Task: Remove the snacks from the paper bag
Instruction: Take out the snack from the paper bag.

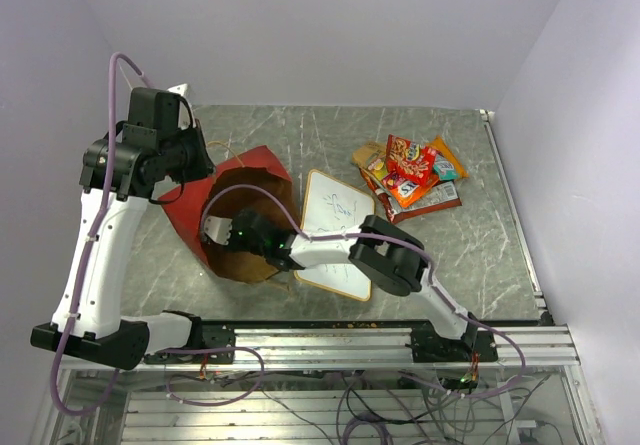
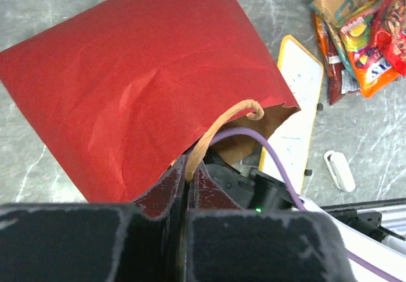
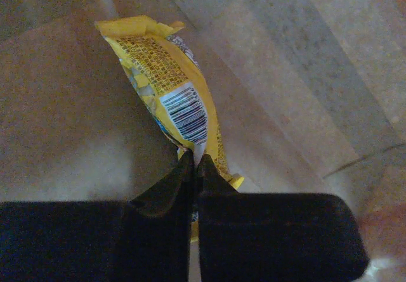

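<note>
The paper bag (image 1: 262, 168), red outside and brown inside, lies on its side with its mouth toward the arms. My left gripper (image 2: 187, 171) is shut on the bag's tan string handle (image 2: 219, 122) and holds it up at the mouth. The right arm reaches into the bag, so its gripper (image 1: 226, 235) is mostly hidden from above. In the right wrist view that gripper (image 3: 195, 161) is shut on the end of a yellow snack packet (image 3: 166, 82) lying on the bag's brown inner wall (image 3: 63, 111). Several other snacks (image 1: 412, 171) lie piled at the back right of the table.
A wood-framed small whiteboard (image 1: 335, 227) lies flat between the bag and the snack pile, partly under the right arm. A white eraser block (image 2: 338, 170) sits near its front corner. The aluminium rail (image 1: 330, 340) borders the table's near edge.
</note>
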`<state>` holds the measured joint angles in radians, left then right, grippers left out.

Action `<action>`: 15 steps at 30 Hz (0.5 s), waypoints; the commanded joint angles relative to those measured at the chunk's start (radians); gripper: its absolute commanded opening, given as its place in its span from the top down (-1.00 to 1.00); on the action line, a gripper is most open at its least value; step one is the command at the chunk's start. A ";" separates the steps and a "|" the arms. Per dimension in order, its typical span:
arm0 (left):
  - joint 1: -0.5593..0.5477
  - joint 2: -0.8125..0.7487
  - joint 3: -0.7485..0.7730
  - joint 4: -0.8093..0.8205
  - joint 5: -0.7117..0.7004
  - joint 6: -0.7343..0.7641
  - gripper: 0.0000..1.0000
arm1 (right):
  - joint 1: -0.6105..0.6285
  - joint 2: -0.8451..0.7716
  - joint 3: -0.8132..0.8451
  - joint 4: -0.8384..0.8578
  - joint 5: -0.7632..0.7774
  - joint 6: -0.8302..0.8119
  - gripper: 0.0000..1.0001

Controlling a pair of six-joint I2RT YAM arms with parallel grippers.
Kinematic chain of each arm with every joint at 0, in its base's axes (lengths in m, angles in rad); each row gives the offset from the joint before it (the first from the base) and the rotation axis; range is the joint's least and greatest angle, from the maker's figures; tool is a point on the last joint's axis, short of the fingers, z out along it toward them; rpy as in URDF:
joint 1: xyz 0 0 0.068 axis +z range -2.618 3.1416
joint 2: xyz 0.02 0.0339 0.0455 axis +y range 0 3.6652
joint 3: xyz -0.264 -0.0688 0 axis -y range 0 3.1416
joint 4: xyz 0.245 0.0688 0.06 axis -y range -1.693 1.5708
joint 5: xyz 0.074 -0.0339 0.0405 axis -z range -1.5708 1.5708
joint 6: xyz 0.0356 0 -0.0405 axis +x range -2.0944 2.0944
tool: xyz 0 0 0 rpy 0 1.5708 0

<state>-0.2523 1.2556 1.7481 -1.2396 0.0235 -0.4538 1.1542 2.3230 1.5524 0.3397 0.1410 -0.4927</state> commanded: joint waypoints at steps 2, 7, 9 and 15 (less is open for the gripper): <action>-0.008 0.001 0.056 -0.016 -0.083 -0.026 0.86 | 0.001 -0.160 -0.089 -0.007 -0.028 0.016 1.00; -0.008 0.007 0.062 -0.007 -0.091 -0.055 0.86 | 0.001 -0.263 -0.165 -0.021 -0.049 0.045 1.00; -0.008 0.015 0.077 -0.009 -0.099 -0.063 0.86 | 0.001 -0.294 -0.183 -0.029 -0.055 0.055 1.00; -0.007 0.068 0.130 -0.013 -0.140 -0.087 0.86 | -0.004 -0.433 -0.208 -0.047 -0.064 0.034 1.00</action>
<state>-0.2523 1.2911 1.8282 -1.2583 -0.0654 -0.5110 1.1538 1.9743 1.3506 0.2932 0.0895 -0.4534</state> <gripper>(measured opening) 0.081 0.017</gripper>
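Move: The right hand, shut on the yellow snack pack deep in the paper bag, has the snack pile about 46 cm to its right, 9 cm farther out and a couple of cm lower. The bag's mouth is about 9 cm right and 8 cm up, 1 cm back; the whiteboard lies some 29 cm right, 4 cm back and 3 cm lower. From the left hand, holding the bag's handle, the pile is about 41 cm right, 11 cm ahead and 32 cm down. Keeping the yellow pack pinched by its edge, the right hand draws it briskly up off the bag's inside towards the mouth, rising about 10 cm while easing some 4 cm right and 3 cm back, with a slight roll of the wrist. The left fingers stay shut on the handle, lifting a centimetre or two with a small drift forward and left and a slight counter-clockwise turn. ##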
